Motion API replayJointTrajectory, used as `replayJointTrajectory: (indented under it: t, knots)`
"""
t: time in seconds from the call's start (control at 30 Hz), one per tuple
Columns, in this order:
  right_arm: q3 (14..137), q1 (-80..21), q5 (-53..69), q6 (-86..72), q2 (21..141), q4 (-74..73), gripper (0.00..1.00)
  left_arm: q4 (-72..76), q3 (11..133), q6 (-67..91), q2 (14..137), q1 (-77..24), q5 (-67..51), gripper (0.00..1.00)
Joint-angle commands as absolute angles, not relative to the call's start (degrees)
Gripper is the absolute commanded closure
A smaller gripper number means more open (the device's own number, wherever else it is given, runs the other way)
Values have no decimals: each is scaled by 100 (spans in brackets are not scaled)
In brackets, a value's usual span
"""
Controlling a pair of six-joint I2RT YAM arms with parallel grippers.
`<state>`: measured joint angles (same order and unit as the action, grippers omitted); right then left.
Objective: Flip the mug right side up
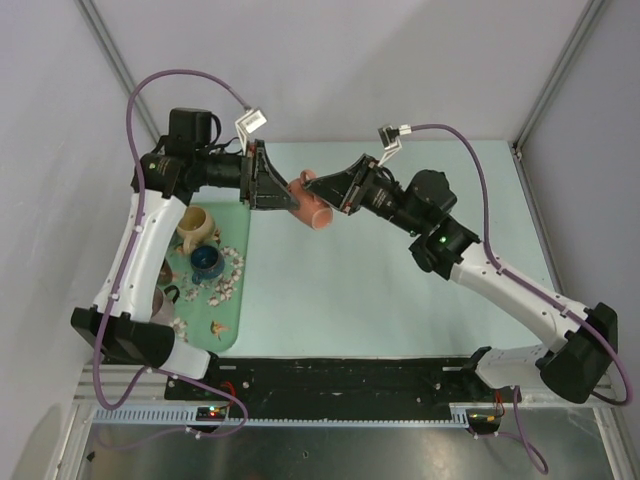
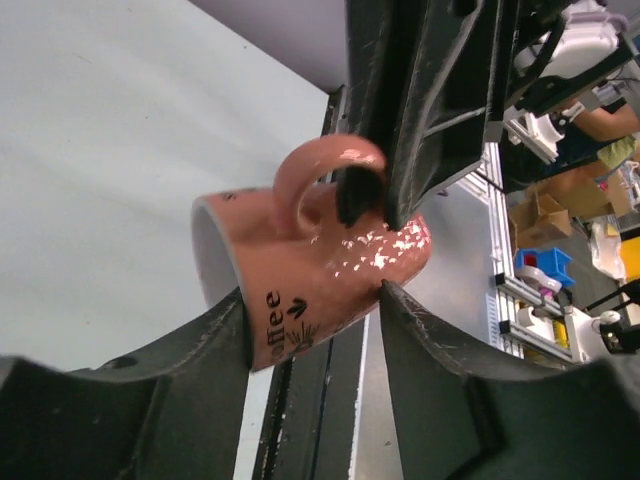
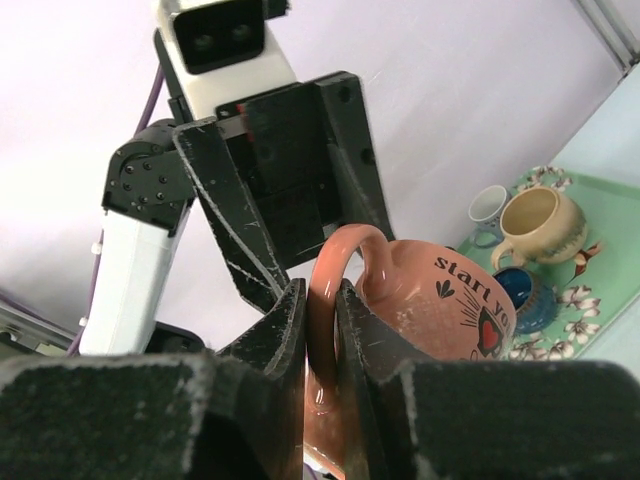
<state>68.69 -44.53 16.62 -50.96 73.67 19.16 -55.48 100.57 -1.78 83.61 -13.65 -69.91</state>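
Observation:
The mug in hand is a salmon-pink mug (image 1: 314, 208) with black lettering, not a tan one. It is held in the air on its side above the table's far middle. My left gripper (image 1: 287, 195) is closing across its body, one finger at the rim and one at the base; the left wrist view shows the mug (image 2: 310, 265) between the left gripper (image 2: 312, 290) fingers. My right gripper (image 1: 322, 192) is shut on the handle (image 3: 335, 270); the right wrist view shows the right gripper (image 3: 320, 290) pinching it, with the mug body (image 3: 440, 300) beyond.
A green tray (image 1: 236, 300) lies at the left with petals scattered on it. On it stand a tan mug (image 1: 195, 225), upright with its opening showing (image 3: 540, 215), a dark blue mug (image 1: 208, 262) and a small grey mug (image 1: 163, 300). Walls close the back and sides.

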Motion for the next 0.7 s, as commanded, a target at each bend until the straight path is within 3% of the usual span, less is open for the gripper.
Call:
replayJointTrajectory:
  t: [0.0, 0.23, 0.43, 0.6, 0.67]
  knots:
    - [7217, -4537, 1814, -5213, 7426, 2656, 100, -5248, 10296, 191, 8359, -1431, -7665, 53]
    - [7216, -4447, 1998, -5325, 7670, 2951, 100, -5251, 10086, 286, 8350, -1533, -8327, 96]
    - [7158, -4357, 2306, -4647, 7908, 2588, 99, -5241, 10040, 293, 8214, -1523, -8024, 100]
    - [6853, -4236, 2379, -4177, 8072, 2130, 29, -5219, 9639, 107, 8113, -1468, -6125, 100]
    - [6762, -4175, 2304, -4061, 8122, 1796, 13, -5218, 9426, -55, 8093, -1463, -5374, 100]
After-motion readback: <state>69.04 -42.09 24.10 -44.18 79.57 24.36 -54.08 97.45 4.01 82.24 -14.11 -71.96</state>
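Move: The pink-orange mug is already up between the hands, with the right fingers gripping its handle. Its middle lies about 3 cm to the right of the left fingertips, level fore-and-aft and about 1 cm higher; from the right hand it is some 3 cm below, 2 cm back and 1 cm left. From the left hand, the blue mug stands on the tray roughly 20 cm left, 9 cm ahead and 35 cm below, with the tan mug about 7 cm beyond it and 2 cm farther left. The left hand shuts its half-open fingers on the mug's rim, pinching the wall while it draws back and up by about 3 cm each and its wrist tilts some 10 degrees, then it eases forward and sinks to near its starting height. The right hand keeps the handle pinched as it rises about 2 cm and tips its fingers upward roughly 10 degrees, then opens wide around the handle and heads down some 4 cm and forward about 3 cm, while the left keeps its pinch. ##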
